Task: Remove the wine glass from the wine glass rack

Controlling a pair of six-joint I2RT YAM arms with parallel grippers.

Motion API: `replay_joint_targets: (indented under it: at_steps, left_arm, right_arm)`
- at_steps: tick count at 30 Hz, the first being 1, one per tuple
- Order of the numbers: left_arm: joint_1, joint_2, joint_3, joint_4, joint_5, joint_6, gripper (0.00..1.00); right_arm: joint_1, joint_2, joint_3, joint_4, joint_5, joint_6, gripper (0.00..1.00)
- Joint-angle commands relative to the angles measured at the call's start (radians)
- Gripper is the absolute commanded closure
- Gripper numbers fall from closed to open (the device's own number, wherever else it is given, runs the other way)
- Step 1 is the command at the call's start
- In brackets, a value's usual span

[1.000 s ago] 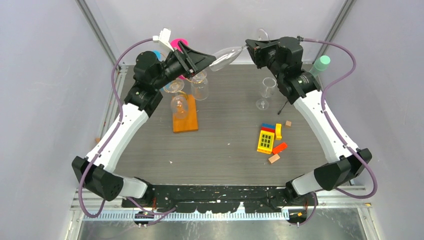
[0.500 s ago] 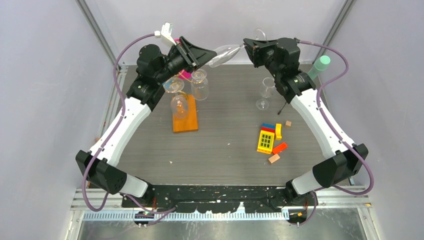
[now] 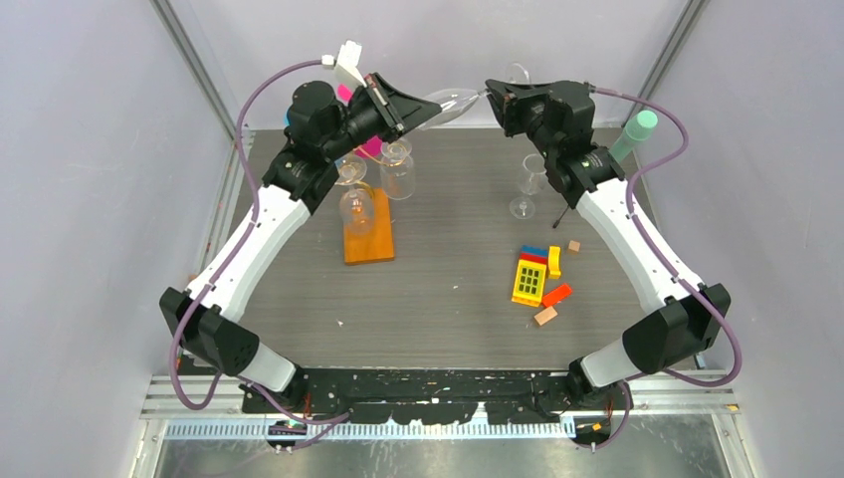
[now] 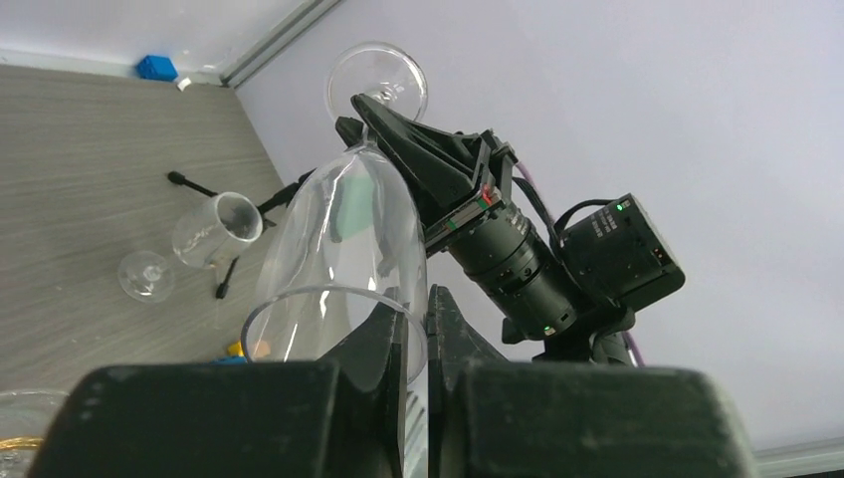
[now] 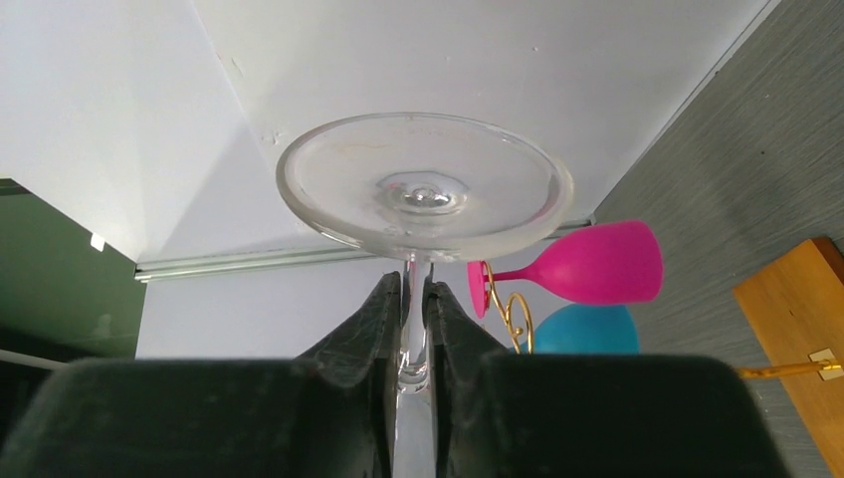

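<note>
A clear wine glass (image 3: 453, 103) hangs sideways in the air above the back of the table, between my two grippers. My right gripper (image 3: 493, 95) is shut on its stem just under the round foot (image 5: 426, 184). My left gripper (image 3: 423, 108) is shut on the rim of the bowl (image 4: 348, 229), one finger inside and one outside. The wine glass rack (image 3: 368, 239), gold wire (image 5: 508, 304) on an orange-brown wooden base, stands below and to the left. It carries clear glasses (image 3: 350, 171), a pink glass (image 5: 587, 264) and a blue one (image 5: 587, 329).
A clear wine glass hangs upside down from the rack. Another wine glass (image 3: 527, 184) stands upright at the back right, near a black tripod with a mint-green tip (image 3: 637, 129). Coloured blocks (image 3: 532, 277) lie right of centre. Walls close in the back and sides.
My left gripper has moved up and right to the glass bowl and closed on its rim. The right gripper has kept its hold on the stem.
</note>
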Motion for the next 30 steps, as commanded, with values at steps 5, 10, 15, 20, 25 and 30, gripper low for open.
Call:
replay_joint_targets:
  at_steps: [5, 10, 15, 20, 25, 30]
  left_arm:
    - [-0.017, 0.036, 0.168, -0.141, -0.074, 0.306, 1.0]
    - [-0.046, 0.115, 0.331, -0.366, -0.083, 0.445, 1.0]
    - [-0.115, 0.249, 0.584, -0.662, -0.168, 0.585, 1.0]
    - [-0.168, 0.424, 0.857, -0.946, -0.252, 0.656, 1.0]
    - [-0.212, 0.493, 0.925, -1.074, -0.341, 0.665, 1.0]
    - [-0.25, 0.538, 0.925, -1.142, -0.372, 0.683, 1.0]
  right_arm:
    - [0.02, -0.06, -0.026, 0.019, -0.088, -0.147, 0.42]
    - [0.018, -0.116, -0.071, 0.0, -0.062, -0.262, 0.29]
    - [0.017, -0.179, -0.069, -0.102, 0.039, -0.435, 0.29]
    - [0.018, -0.253, -0.062, -0.208, 0.185, -0.596, 0.32]
    - [0.018, -0.31, -0.069, -0.28, 0.324, -0.694, 0.33]
    - [0.018, -0.333, -0.086, -0.321, 0.368, -0.736, 0.33]
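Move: Both hands still hold the same glass: its middle is about 5 cm ahead and 8 cm right of the left hand and 2 cm lower. From the right hand, at the stem, it is some 3 cm back, 2 cm left. Its landing place, bare table, lies about 11 cm ahead, 11 cm right and 45 cm below the left hand. The standing glass is about 14 cm ahead, 22 cm right of the left hand; the rack some 9 cm ahead, 17 cm left. The right fingers open and come free of the stem; that hand then backs off about 9 cm and swings as far to its right, rolling some 40 degrees, left side down. The left fingers stay shut on the bowl's rim and, after a slight rise, carry the glass down about 12 cm and 5 cm right, rolling about 50 degrees, left side up, so the fingers slope down towards the table. ##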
